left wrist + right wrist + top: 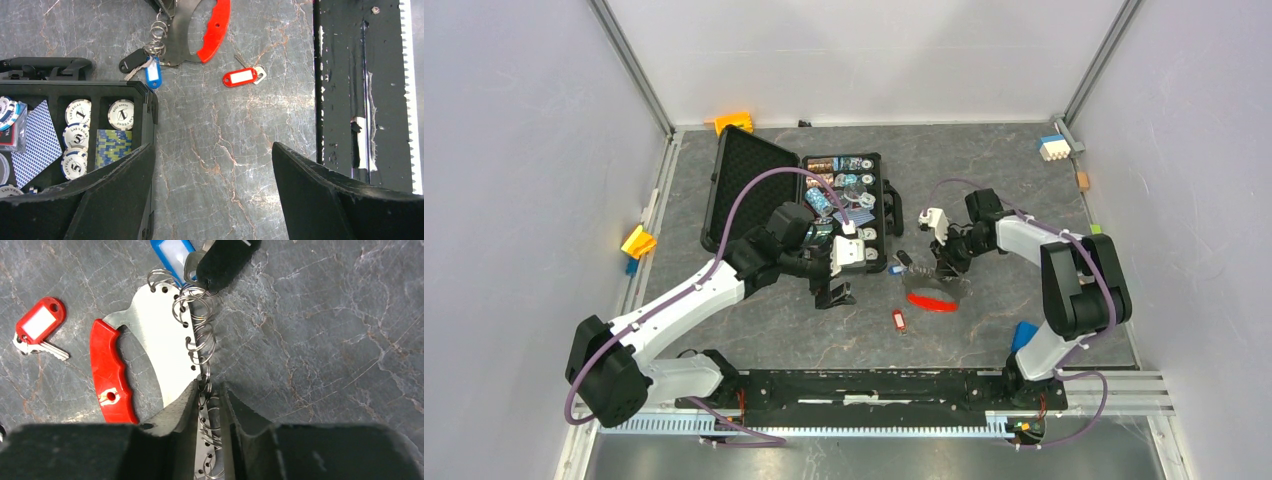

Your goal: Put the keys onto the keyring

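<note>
The keyring is a curved silvery plate [160,340] with a red handle [110,375] and several split rings [197,335] along its edge; it lies on the table [924,293]. My right gripper [209,387] is closed down narrowly on the plate's ringed edge, with rings between the fingers. A key with a blue tag [172,252] and a black fob [225,260] hang at the plate's far end. A key with a red tag [37,325] lies loose, apart from the plate [240,76]. My left gripper [212,150] hovers open over bare table, holding nothing.
An open black case [754,180] of poker chips [77,112] and cards sits just beyond my left gripper. Small blocks lie at the edges: orange [734,122], yellow [638,241], white-and-blue [1053,147]. A black rail [345,100] runs along the near edge.
</note>
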You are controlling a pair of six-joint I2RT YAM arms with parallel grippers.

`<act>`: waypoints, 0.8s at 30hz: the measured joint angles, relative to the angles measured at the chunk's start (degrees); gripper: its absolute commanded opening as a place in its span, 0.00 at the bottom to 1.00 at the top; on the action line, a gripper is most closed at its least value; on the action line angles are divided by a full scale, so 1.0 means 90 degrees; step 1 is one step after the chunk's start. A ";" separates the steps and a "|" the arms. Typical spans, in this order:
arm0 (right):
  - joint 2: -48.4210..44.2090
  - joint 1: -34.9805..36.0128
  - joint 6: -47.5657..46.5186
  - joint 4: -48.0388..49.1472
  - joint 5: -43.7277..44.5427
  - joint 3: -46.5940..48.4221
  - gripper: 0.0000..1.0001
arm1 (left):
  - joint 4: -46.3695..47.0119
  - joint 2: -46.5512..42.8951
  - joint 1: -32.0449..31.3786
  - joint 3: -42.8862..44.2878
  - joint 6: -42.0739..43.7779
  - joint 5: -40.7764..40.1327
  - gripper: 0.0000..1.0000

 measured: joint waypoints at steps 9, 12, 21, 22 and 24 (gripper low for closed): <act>-0.0046 0.0022 0.0090 -0.0219 0.0138 0.0466 0.00 | 0.0000 0.0000 0.0000 0.0000 0.0075 -0.0029 0.94; -0.0231 0.0022 -0.0007 -0.0374 0.0114 0.0726 0.00 | 0.0002 0.0000 0.0002 0.0002 0.0121 -0.0155 0.94; -0.1494 0.0063 -0.1183 -0.0988 -0.0576 0.1025 0.00 | 0.0180 0.0364 0.0002 0.0568 -0.0083 -0.0486 0.94; -0.1651 0.0092 -0.1341 -0.1071 -0.0673 0.1022 0.00 | 0.0231 0.0418 0.0002 0.0651 -0.0151 -0.0491 0.94; -0.1965 0.0194 -0.1600 -0.1154 -0.0838 0.0993 0.00 | 0.0335 0.0512 0.0002 0.0799 -0.0301 -0.0481 0.94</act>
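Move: Between the right fingertips lies one small ring, about midway along the keyring's holed edge. The red handle is some 7 cm back and 1 cm left, the blue tag level and 10 cm left, the red key tag 12 cm back and 9 cm left. From the open left hand that ring lies roughly 22 cm right, 8 cm ahead and 15 cm below; the red key tag is about 12 cm right, 3 cm back, just as low. Finishing their closing, the right fingers pinch the ring and lift the keyring about 14 cm, easing forward over 3 cm, then back again and a little left, while the wrist tips some 25 degrees and turns slightly counter-clockwise. The left hand, still wide open, follows late, some 4 cm forward, also up and right, towards the rising keyring. ##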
